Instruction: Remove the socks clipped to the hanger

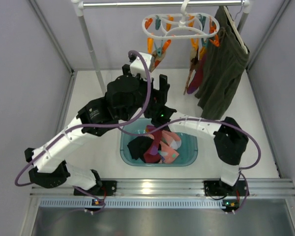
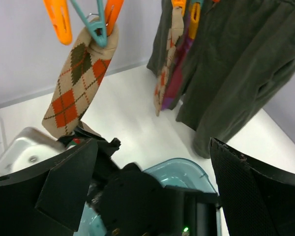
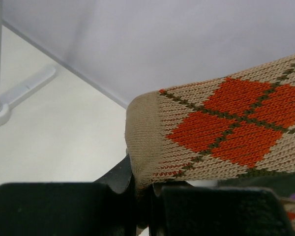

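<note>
The white ring hanger with orange and teal clips hangs from the rail at the back. A brown-red-orange argyle sock hangs from a teal clip. My right gripper is shut on its beige toe end, and the sock stretches up to the right. My left gripper stands open just above, with nothing between its wide black fingers. A second argyle sock with purple stays clipped beside the olive garment. Several socks lie in the basin.
A teal basin sits on the table between the arms' bases. A dark olive garment hangs on a plain hanger at the back right. The rack's grey pole stands at the back left, and grey walls close both sides.
</note>
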Controlling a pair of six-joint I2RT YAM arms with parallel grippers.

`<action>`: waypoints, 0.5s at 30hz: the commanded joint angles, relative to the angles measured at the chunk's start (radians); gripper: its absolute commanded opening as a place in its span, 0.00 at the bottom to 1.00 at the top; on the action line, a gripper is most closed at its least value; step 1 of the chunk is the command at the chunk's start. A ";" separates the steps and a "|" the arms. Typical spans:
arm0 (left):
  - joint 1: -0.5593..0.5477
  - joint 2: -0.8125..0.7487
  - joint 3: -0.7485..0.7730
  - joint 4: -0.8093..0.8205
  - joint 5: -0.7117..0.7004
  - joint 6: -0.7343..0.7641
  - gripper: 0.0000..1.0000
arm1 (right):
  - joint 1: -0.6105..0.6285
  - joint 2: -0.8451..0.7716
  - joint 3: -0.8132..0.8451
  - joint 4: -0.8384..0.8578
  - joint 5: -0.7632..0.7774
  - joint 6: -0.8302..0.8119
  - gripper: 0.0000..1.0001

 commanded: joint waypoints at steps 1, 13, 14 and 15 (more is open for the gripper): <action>-0.006 0.045 0.080 -0.005 -0.084 0.063 0.98 | 0.035 0.071 0.130 -0.059 0.077 -0.093 0.00; -0.003 0.549 0.647 0.000 -0.463 0.345 0.98 | 0.066 0.154 0.218 -0.049 0.086 -0.196 0.00; 0.010 0.577 0.682 0.000 -0.468 0.359 0.98 | 0.068 0.152 0.218 -0.048 0.088 -0.198 0.00; 0.015 0.601 0.706 0.003 -0.477 0.371 0.98 | 0.066 0.151 0.218 -0.046 0.085 -0.201 0.00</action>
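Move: The clips holding the argyle sock are about 17 cm ahead of the open left hand, 1 cm to its right and some 3 cm higher. About 12 cm to the right of those clips and 2 cm farther out, the second argyle sock's clip hangs at about the same height, with the maroon sock's clip 3 cm beyond it to the right. From the right hand, already pinching the held sock's lower end, the held sock's clips are roughly 2 cm ahead, 7 cm right and 13 cm up. Forward goes the left hand, about 9 cm, bearing some 4 cm right and rising slightly, towards the clips above the held argyle sock; its wrist turns roughly 20 degrees counter-clockwise and rolls its left side up, fingers staying wide open. The right hand keeps its shut grip on the sock's lower end and draws it some 2 cm left. ##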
